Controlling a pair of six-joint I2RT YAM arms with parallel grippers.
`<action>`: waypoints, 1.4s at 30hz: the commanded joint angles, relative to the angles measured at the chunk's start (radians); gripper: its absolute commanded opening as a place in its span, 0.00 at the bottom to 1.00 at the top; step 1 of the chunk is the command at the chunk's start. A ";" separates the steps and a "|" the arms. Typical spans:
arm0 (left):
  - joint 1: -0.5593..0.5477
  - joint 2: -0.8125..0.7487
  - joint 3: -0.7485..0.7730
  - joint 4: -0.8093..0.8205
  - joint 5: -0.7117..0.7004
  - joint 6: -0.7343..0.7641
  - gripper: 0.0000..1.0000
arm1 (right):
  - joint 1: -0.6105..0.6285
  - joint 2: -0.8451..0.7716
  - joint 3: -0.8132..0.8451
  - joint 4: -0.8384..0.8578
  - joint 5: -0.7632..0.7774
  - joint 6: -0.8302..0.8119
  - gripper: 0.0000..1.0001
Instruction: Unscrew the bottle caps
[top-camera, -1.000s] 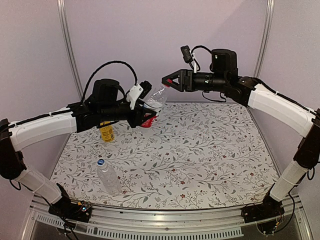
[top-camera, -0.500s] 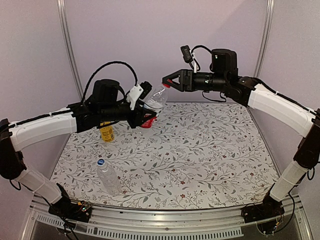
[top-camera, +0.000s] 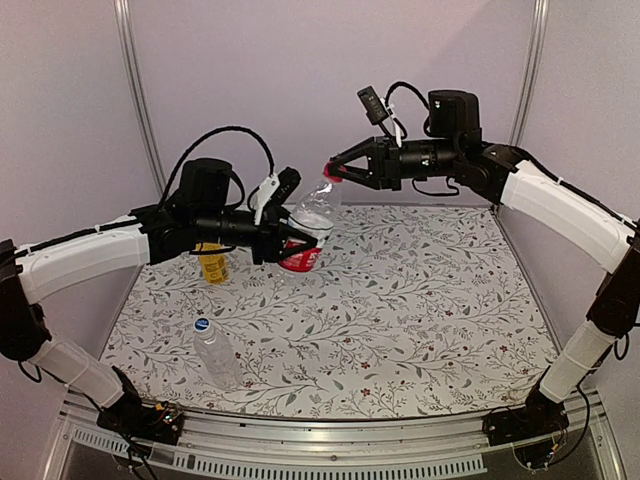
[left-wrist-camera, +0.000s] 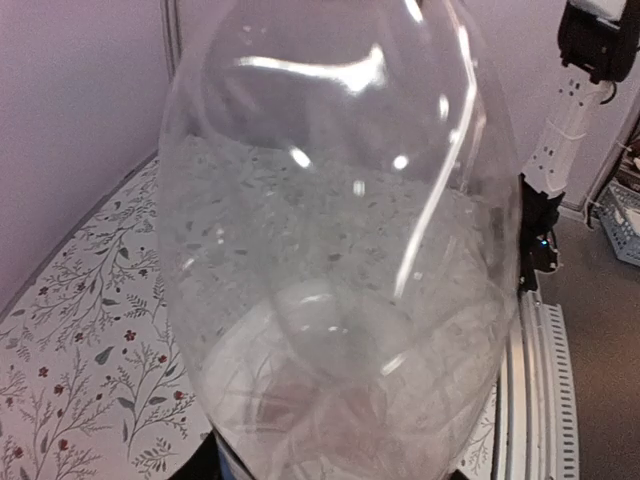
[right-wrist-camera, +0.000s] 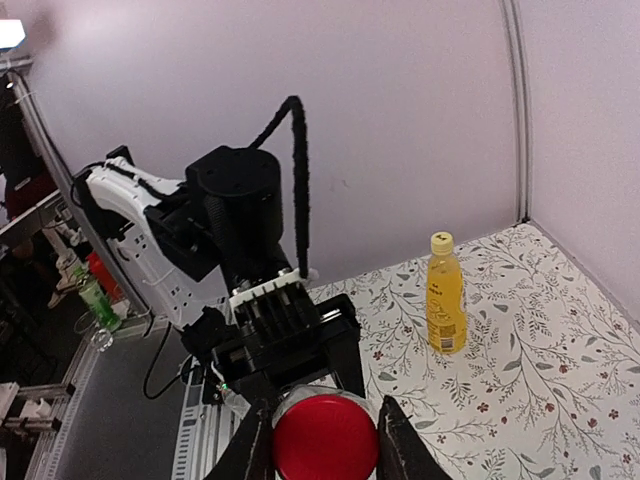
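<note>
My left gripper is shut round the lower body of a clear bottle with a red label, held tilted above the table with its neck pointing up and right. In the left wrist view the clear bottle fills the picture and hides the fingers. The red cap sits at the bottle's mouth, and my right gripper is shut on it. From the right wrist, the red cap lies between the two fingertips of my right gripper, which press its sides.
A yellow-orange bottle with a yellow cap stands at the back left, half hidden behind my left arm. A clear unlabelled bottle with a blue cap stands near the front left. Walls enclose the floral table.
My right gripper has closed on the red cap. My left arm has swung the bottle more upright and slightly lower, turning the red label to the front.
</note>
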 joint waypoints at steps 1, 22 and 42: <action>-0.021 -0.020 0.004 0.061 0.519 -0.022 0.38 | 0.016 0.065 0.119 -0.213 -0.307 -0.329 0.07; 0.005 -0.020 -0.027 0.140 0.050 -0.094 0.39 | 0.003 -0.003 0.202 -0.203 -0.033 -0.195 0.99; -0.096 -0.056 -0.089 0.223 -0.459 -0.099 0.39 | 0.068 0.076 0.226 -0.055 0.424 0.205 0.93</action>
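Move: The red cap sits between the right fingers, practically at that hand's point; the cola bottle's body is about 6 cm to its left, 4 cm back and 11 cm lower. From the left hand, which holds that body, the cap is roughly 4 cm ahead, 6 cm right and 11 cm up. The yellow bottle stands some 10 cm ahead and 23 cm left of the left hand, the clear bottle about 15 cm back and 17 cm left; both are roughly 18 cm lower. The red cap stays pinched in the right fingers as both hands swing back some 6 cm, the right twisting counter-clockwise and the left clockwise with the bottle, about 25 degrees each. The right fingers then open wide, and both hands swing forward past their starting places and twist the opposite way, the right climbing clear above the cap before starting to sink, the left keeping its grip. ##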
